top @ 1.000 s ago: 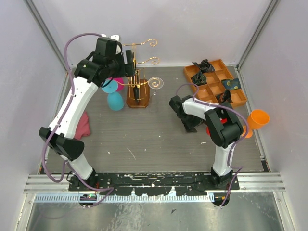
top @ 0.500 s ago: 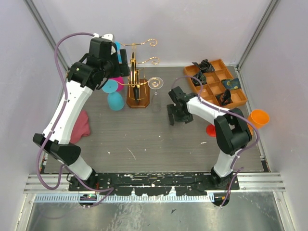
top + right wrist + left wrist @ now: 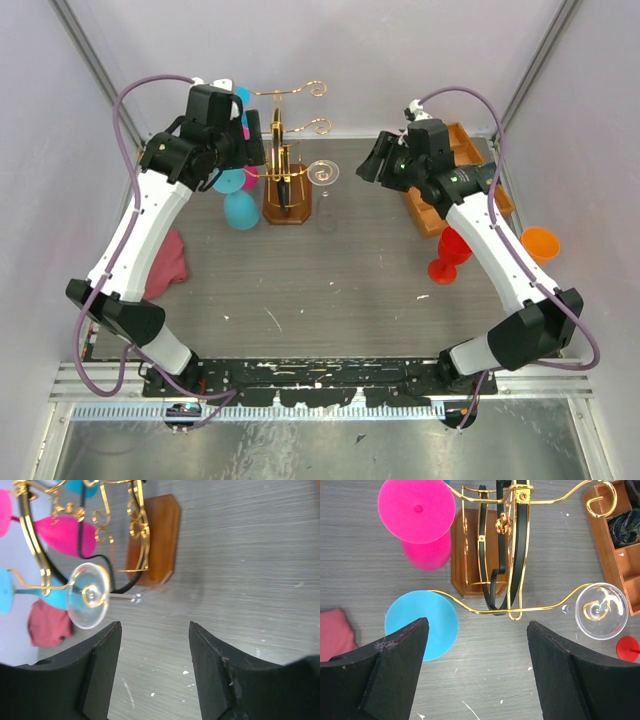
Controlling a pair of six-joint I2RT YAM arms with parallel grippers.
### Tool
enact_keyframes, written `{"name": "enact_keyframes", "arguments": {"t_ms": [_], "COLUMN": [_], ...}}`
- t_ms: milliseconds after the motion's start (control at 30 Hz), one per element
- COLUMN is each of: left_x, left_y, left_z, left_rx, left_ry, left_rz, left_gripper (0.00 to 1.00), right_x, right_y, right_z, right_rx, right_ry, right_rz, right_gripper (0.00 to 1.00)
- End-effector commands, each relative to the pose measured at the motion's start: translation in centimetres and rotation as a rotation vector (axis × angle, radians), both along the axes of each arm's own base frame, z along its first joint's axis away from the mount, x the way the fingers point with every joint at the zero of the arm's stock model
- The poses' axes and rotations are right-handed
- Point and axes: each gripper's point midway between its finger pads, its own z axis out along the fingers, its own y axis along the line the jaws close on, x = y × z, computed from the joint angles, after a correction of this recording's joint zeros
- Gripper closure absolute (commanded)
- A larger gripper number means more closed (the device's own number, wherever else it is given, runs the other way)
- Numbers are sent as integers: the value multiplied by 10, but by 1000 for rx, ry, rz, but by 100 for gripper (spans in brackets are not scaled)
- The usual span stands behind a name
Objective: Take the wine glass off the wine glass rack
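The wine glass rack (image 3: 288, 188), gold wire on a brown wooden base (image 3: 470, 555), stands at the back middle of the table. A clear wine glass (image 3: 323, 173) hangs upside down from its right scroll arm, foot up (image 3: 601, 611) (image 3: 89, 602). A blue glass (image 3: 238, 206) (image 3: 422, 625) and a pink glass (image 3: 416, 511) hang on the left side. My left gripper (image 3: 252, 148) (image 3: 477, 675) hovers open at the rack's left side, holding nothing. My right gripper (image 3: 370, 165) (image 3: 155, 665) is open just right of the clear glass, apart from it, with only table between its fingers.
An orange-brown compartmented tray (image 3: 452, 140) (image 3: 615, 555) with dark wrappers sits at the back right, partly under the right arm. A red glass (image 3: 447, 255) stands upright on the table and an orange cup (image 3: 540, 243) stands by the right wall. A pink cloth (image 3: 168, 262) lies at the left.
The right arm has risen from the table's middle and swung back toward the rack's right side, its jaws narrowing somewhat. The red glass now shows. The left arm has hardly moved.
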Motion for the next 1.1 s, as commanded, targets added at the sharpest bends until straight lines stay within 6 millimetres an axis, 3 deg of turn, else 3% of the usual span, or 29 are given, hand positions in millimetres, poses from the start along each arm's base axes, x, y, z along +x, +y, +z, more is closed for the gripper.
{"name": "enact_keyframes", "arguments": {"t_ms": [0,433,500,700,967,1067], "left_x": [-5,-10,-10,-10,-11,-11], "left_y": [3,4,4,4,1,1], "left_z": [8,12,11,9,8,8], "left_rx": [-24,-28,-25,-16,-31,-34], "left_ry": [-20,-37,-35,-30,-24,-24], "left_rz": [12,-4,-6,-11,-20,-20], "left_gripper": [13,13,13,13,13,13], "right_x": [0,20,21,20,39,48], "right_y": [44,81,86,88,64,65], "right_z": [19,11,9,19,36,42], "right_rx": [190,333,356,406,453,479], "right_ry": [-3,35,41,29,-15,-31], "right_rz": [144,252,270,286,200,198], "right_gripper": [38,40,50,97,99,99]}}
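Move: The clear wine glass hangs bowl-down from the rack's lower arm. Its foot is about 11 cm to the right hand's left, 2 cm ahead and roughly level with the fingers. The rack's middle is some 20 cm left, 5 cm ahead and 10 cm lower; the blue glass hangs about 30 cm left, 1 cm ahead, its middle some 9 cm down. From the left hand, the clear foot is about 13 cm right, 1 cm back and 6 cm below. Leftward with a little forward, the open right hand glides about 8.5 cm to the clear glass's foot, dipping 2 cm and coming up again while its left side rolls up and the fingers swing left. The fingers then shut and pinch the foot's near-side edge, and the hand draws back some 1.5 cm to the right and 1 cm forward, keeping that pinch. ##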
